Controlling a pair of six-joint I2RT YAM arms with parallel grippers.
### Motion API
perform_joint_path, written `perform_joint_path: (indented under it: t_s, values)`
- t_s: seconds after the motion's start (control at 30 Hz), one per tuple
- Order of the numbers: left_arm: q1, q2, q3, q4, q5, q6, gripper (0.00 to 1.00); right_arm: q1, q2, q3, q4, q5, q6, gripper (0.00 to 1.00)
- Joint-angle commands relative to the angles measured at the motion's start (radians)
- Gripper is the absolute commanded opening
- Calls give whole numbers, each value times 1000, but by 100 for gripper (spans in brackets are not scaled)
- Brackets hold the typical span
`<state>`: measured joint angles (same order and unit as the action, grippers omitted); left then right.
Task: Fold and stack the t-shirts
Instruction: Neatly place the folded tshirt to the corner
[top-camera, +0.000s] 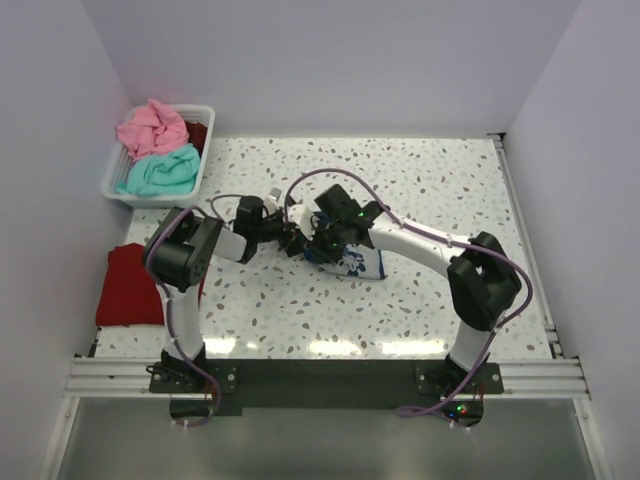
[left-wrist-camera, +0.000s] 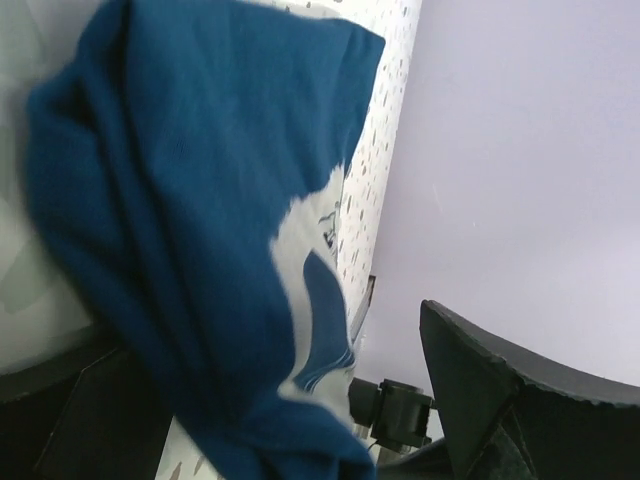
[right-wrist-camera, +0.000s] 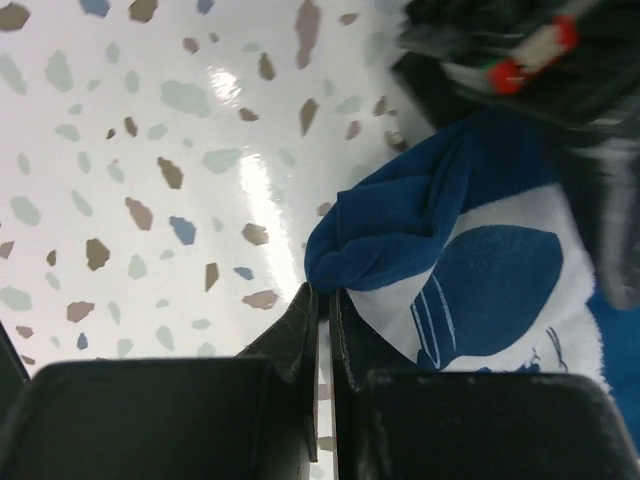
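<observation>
The navy t-shirt (top-camera: 352, 260) with its white-and-blue print lies bunched in the middle of the table, with both grippers meeting over it. My right gripper (right-wrist-camera: 322, 295) is shut on a fold at the navy t-shirt's (right-wrist-camera: 430, 200) edge, just above the tabletop. My left gripper (top-camera: 290, 238) stands wide open, and in its wrist view the navy t-shirt (left-wrist-camera: 170, 200) hangs across its left side, while its right finger (left-wrist-camera: 500, 400) is bare. A dark red t-shirt (top-camera: 130, 285) lies folded at the table's left edge. The pink t-shirt (top-camera: 150, 128) and the teal t-shirt (top-camera: 160, 172) sit crumpled in the basket.
The white plastic basket (top-camera: 205, 110) stands at the back left corner. White walls close in the speckled table (top-camera: 440, 190) on three sides. A metal rail (top-camera: 330, 375) carries both arm bases along the near edge. The two arms cross close together at mid-table.
</observation>
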<state>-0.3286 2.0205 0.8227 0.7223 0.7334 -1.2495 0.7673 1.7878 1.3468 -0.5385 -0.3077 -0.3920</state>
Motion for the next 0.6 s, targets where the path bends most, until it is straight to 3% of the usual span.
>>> perform_joint_path:
  t_s: [0.0, 0.07, 0.13, 0.17, 0.23, 0.3, 0.33, 0.37, 0.43, 0.5, 0.53, 0.57]
  values:
    - [-15, 64, 12, -37, -20, -25, 100, 41, -47, -32, 37, -18, -7, 0]
    - [-20, 69, 19, -53, -6, -27, 100, 50, -39, -29, 52, -5, -1, 0]
    - [-20, 67, 23, -57, 17, -22, 93, 53, -25, -21, 60, 8, 11, 0]
    - [-20, 61, 21, -75, 24, -12, 83, 53, -21, -14, 61, 12, 15, 0]
    - [-18, 46, 29, -186, 47, 65, 72, 53, -7, 6, 60, 4, 27, 0]
    - [-18, 12, 32, -280, 69, 126, 51, 55, -8, 18, 63, -17, 48, 0]
    - [-18, 3, 41, -332, 84, 225, 42, 56, -14, 20, 64, -45, 56, 0]
    - [-13, -17, 79, -526, 72, 287, 30, 59, -19, 21, 61, -60, 62, 0]
    - [5, -42, 114, -663, 14, 459, 17, 61, -25, 34, 45, -103, 79, 4]
    - [32, -63, 188, -895, -35, 569, 1, 59, -28, 58, -15, -169, 97, 46]
    - [43, -77, 209, -1013, -93, 673, 0, 58, -28, 64, -50, -192, 105, 75]
    - [49, -83, 264, -1079, -136, 730, 0, 46, -37, 67, -61, -214, 122, 84]
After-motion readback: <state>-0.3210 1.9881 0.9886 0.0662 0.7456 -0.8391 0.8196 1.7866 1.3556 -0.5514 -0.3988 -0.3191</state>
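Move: The navy t-shirt's gathered left edge hangs between the left hand's open fingers, within 2 cm to the right of its hand point. The shirt's body centres about 11 cm to that hand's right, 2 cm back and 4 cm below. The folded red shirt lies some 37 cm left, 12 cm back. The right hand already pinches a bunched corner of the navy t-shirt at its fingertips; its body centres about 4 cm ahead, 4 cm right and 5 cm below. The left fingers close from wide open and pinch the t-shirt's gathered edge while the hand sinks about 3.5 cm and draws back 3 cm, then starts left, its wrist rolling left side up some 15 degrees. The right hand keeps its pinch as it draws back and slightly left, about 3.5 cm back in all, then opens, lets go of the corner and begins to rise. ##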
